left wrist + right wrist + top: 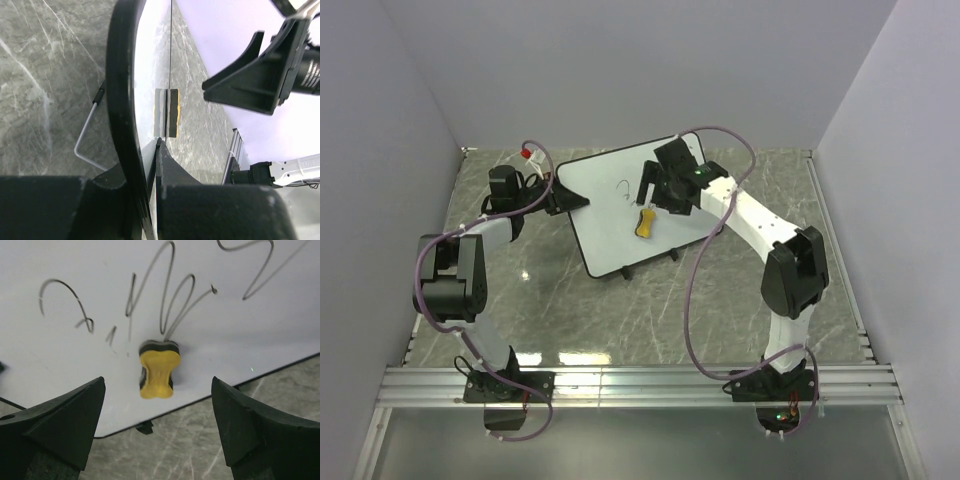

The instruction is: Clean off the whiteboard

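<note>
The whiteboard lies tilted in the middle of the table, with black scribbles on its face. A small yellow eraser block rests on the board near its lower edge. It also shows in the right wrist view and the left wrist view. My left gripper is shut on the board's left edge, and the black rim runs between its fingers. My right gripper is open and empty, hovering over the board just behind the eraser, with one finger on each side of it.
A red cap sits on my left arm's cable at the back left, beyond the left gripper. A bent wire leg sticks out under the board. A small black foot shows at the board's edge. Aluminium rails run along the near edge.
</note>
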You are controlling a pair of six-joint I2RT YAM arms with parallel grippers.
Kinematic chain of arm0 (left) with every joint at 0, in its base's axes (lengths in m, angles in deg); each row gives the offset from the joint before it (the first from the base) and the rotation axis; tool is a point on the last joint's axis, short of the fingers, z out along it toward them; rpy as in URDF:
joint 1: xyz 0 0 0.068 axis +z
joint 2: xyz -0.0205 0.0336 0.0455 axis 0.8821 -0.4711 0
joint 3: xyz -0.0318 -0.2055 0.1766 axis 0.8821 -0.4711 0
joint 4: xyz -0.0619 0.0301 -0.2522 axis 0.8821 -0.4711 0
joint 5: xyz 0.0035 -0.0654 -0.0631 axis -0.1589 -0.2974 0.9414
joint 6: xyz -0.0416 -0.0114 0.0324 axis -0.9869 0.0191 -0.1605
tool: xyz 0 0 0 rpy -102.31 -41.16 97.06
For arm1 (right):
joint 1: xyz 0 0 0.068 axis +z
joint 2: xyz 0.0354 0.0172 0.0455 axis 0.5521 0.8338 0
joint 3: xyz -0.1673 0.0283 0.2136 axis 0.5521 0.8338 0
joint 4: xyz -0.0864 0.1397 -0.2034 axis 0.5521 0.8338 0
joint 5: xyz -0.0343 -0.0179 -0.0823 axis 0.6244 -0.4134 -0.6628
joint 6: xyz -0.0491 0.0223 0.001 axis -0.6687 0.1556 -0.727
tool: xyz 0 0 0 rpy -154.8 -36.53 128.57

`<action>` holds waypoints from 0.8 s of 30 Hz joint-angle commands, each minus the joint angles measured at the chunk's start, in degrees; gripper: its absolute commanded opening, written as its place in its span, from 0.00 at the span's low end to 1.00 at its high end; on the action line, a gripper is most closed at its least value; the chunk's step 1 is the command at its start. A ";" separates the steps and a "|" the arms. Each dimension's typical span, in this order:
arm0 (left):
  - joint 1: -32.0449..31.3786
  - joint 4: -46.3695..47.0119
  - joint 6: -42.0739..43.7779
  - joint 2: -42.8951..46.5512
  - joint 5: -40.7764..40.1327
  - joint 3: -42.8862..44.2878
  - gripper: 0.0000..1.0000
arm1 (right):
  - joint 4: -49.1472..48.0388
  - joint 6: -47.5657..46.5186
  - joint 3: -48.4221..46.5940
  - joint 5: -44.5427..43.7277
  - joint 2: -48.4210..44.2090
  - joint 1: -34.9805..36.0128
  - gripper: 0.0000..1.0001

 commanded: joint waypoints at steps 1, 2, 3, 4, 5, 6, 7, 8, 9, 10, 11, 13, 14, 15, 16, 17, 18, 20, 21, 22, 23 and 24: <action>-2.06 -3.17 6.76 0.23 -1.37 0.03 0.00 | -3.09 0.63 4.29 -1.18 -3.17 0.03 0.92; -2.14 -3.17 6.85 0.05 -1.37 0.29 0.00 | -3.62 0.54 5.26 -0.91 -3.09 0.03 0.91; -2.15 -3.35 6.76 0.05 -1.37 0.29 0.00 | -3.89 0.45 5.53 0.22 -2.82 0.12 0.89; -2.23 -3.44 6.85 0.05 -1.37 0.38 0.00 | -4.32 0.02 5.62 0.49 -2.30 0.29 0.87; -2.32 -3.53 6.94 0.05 -1.46 0.38 0.00 | -4.50 -0.08 5.44 0.58 -1.86 0.47 0.87; -2.32 -3.61 7.03 0.14 -1.46 0.38 0.00 | -4.42 -0.25 5.18 0.67 -1.42 0.64 0.86; -2.50 -3.70 7.11 0.14 -1.55 0.29 0.00 | -4.33 -0.17 4.83 0.76 -0.54 0.73 0.86; -2.50 -3.79 7.11 0.14 -1.55 0.20 0.00 | -4.50 -0.08 4.65 1.02 -0.19 0.91 0.85; -2.50 -3.88 7.29 0.31 -1.64 0.29 0.00 | -4.68 0.18 4.74 1.11 0.16 1.00 0.85; -2.58 -3.96 7.38 0.40 -1.64 0.12 0.00 | -5.03 0.27 4.65 1.29 0.43 0.91 0.84; -2.58 -4.05 7.29 0.49 -1.55 0.03 0.00 | -5.47 0.19 4.13 1.20 0.61 0.82 0.84; -2.58 -4.84 7.82 0.58 -1.81 0.11 0.00 | -5.04 -0.16 2.99 1.64 1.65 0.73 0.83; -2.58 -5.02 8.08 0.67 -1.90 0.20 0.00 | -4.60 -0.43 1.24 1.55 2.71 0.82 0.82; -2.58 -5.02 8.08 0.58 -1.90 0.20 0.00 | -4.16 -0.43 0.27 1.64 3.33 0.82 0.81; -2.58 -5.11 8.08 0.67 -1.90 0.29 0.00 | -3.80 -0.43 -0.61 1.81 3.77 0.82 0.79; -2.58 -5.11 8.17 0.49 -1.90 0.38 0.00 | -3.37 -0.43 -1.75 2.42 4.21 0.82 0.78; -2.58 -5.28 8.34 0.49 -1.90 0.47 0.00 | -3.36 -0.17 -2.02 2.78 4.82 0.91 0.77; -2.58 -5.55 8.43 0.32 -2.08 0.73 0.00 | -3.27 0.19 -2.03 2.96 5.18 0.91 0.76; -2.58 -5.46 8.52 0.23 -2.16 0.73 0.00 | -3.27 0.45 -1.77 3.04 5.26 1.08 0.74; -2.58 -5.55 8.43 0.14 -2.08 0.82 0.00 | -3.27 0.62 -1.50 3.13 5.27 1.08 0.73; -2.58 -5.63 8.52 0.23 -2.16 0.82 0.00 | -3.36 0.71 -1.15 3.22 5.27 1.08 0.72; -2.58 -5.64 8.61 0.14 -2.16 0.82 0.00 | -3.27 0.54 -0.97 3.39 5.18 1.00 0.71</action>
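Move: The eraser lies on the whiteboard about 6 cm below my open right hand and some 3 cm to its left, roughly level with it fore and aft. The zigzag scribble stands about 6 cm ahead, 2 cm left and 3 cm below that hand; the remaining loop about 8 cm ahead, 8 cm left and 3 cm below. From my left hand the eraser is some 13 cm right, 4 cm back and 5 cm lower. I sink my right hand about 4 cm towards the eraser, easing back a little first, then swinging roughly 2 cm left and slightly forward as the descent slows. My fingers draw in from nearly wide open to about three quarters, straddling the eraser without closing on it. My left hand stays put, keeping its pinch on the whiteboard's left edge. ##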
